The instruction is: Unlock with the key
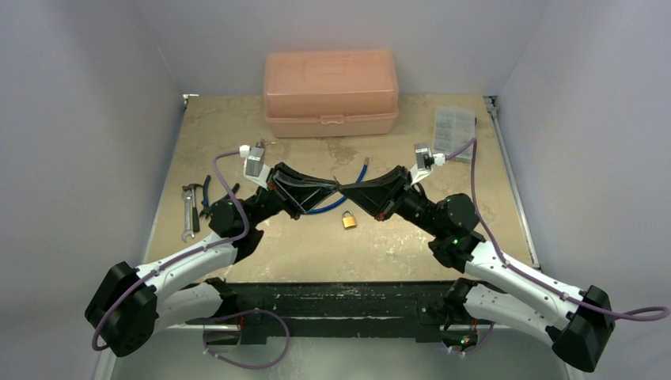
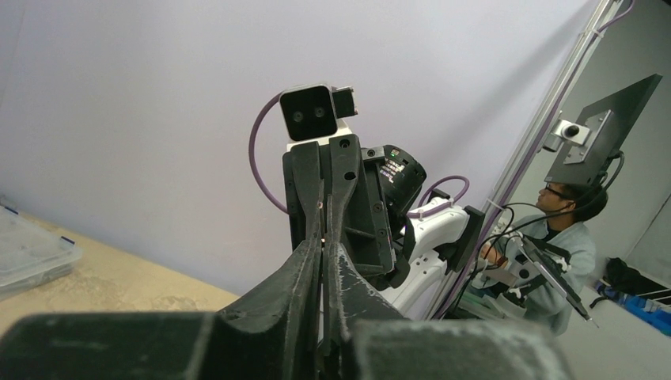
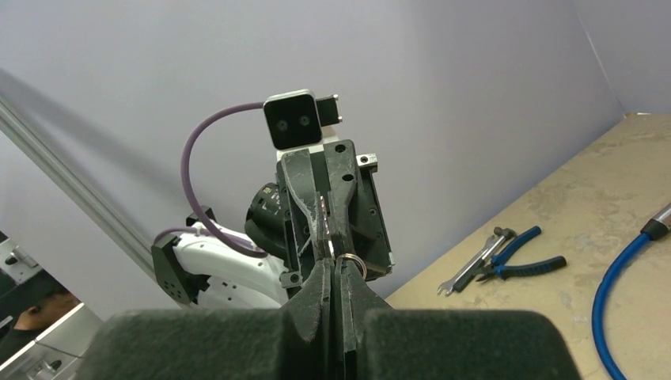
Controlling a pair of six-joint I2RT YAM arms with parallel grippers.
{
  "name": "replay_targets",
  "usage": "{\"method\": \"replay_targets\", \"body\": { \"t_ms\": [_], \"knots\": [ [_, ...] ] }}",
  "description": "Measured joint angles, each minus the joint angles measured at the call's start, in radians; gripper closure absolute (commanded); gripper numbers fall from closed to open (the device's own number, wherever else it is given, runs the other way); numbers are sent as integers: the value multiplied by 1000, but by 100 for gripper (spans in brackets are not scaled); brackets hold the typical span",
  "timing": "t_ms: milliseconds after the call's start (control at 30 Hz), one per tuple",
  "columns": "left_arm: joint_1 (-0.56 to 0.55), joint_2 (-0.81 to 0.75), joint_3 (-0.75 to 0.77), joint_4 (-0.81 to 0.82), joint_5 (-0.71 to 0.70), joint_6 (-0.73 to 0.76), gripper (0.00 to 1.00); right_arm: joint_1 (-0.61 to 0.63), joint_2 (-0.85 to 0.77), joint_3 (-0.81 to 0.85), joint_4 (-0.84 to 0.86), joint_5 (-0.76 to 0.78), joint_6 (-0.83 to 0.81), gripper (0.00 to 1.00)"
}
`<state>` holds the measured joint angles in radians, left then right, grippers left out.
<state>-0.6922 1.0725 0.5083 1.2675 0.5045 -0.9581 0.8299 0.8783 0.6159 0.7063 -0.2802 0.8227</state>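
Note:
My two grippers meet tip to tip in the air above the middle of the table, the left gripper (image 1: 334, 187) facing the right gripper (image 1: 350, 191). In the right wrist view the right gripper (image 3: 333, 266) is shut, and the key's small ring (image 3: 362, 266) pokes out beside its tips. The key's silver blade (image 3: 325, 215) runs on between the fingers of the left gripper opposite, which are shut on it. The left wrist view shows the left gripper (image 2: 324, 245) with its jaws pressed together. The brass padlock (image 1: 349, 220) lies on the table just below the meeting point.
A blue cable (image 1: 360, 176) curves under the grippers. A peach toolbox (image 1: 331, 93) stands at the back and a clear parts box (image 1: 454, 129) at the back right. A wrench, a hammer and blue-handled pliers (image 1: 195, 207) lie at the left edge.

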Motion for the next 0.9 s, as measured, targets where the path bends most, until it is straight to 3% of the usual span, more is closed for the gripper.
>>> {"method": "replay_targets", "body": {
  "t_ms": [167,200,267,333,467,700,900],
  "knots": [
    [-4,0,0,2,-9,0,100,-1,1,0,6,-1,0,100],
    [-4,0,0,2,-10,0,100,-1,3,0,6,-2,0,95],
    [-4,0,0,2,-11,0,100,-2,6,0,7,-4,-4,72],
    [-4,0,0,-3,-12,0,100,-4,8,6,-5,-9,-15,58],
    [-5,-4,0,-37,-12,8,100,0,-2,37,-87,-27,-63,41],
    [-10,-58,0,-119,-6,27,100,0,-68,99,-348,0,-198,34],
    [-10,-82,33,-299,39,82,100,0,-93,229,-550,20,-348,35]
  ]
}}
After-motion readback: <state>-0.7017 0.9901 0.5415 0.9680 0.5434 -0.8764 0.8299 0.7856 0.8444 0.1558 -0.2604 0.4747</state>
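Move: The key is at the meeting point of my fingertips: about 1 cm to the right of my left hand and 1 cm to the left of my right, level with both. My right hand holds it, with the left already almost shut on it. The padlock lies on the table some 11 cm ahead of my left hand, 3 cm to its right and 33 cm below; the blue cable's free end is about 30 cm ahead and 8 cm right of that hand. I open my right fingers to about two-thirds and let go of the key while my left fingers keep it pinched. The opening right hand first dips about 1.5 cm, then climbs back as it draws some 2 cm to the right, its fingers tipping down and turning forward about 20 degrees. Late on, my left hand sinks some 2 cm with the key, fingertips dipping too. ##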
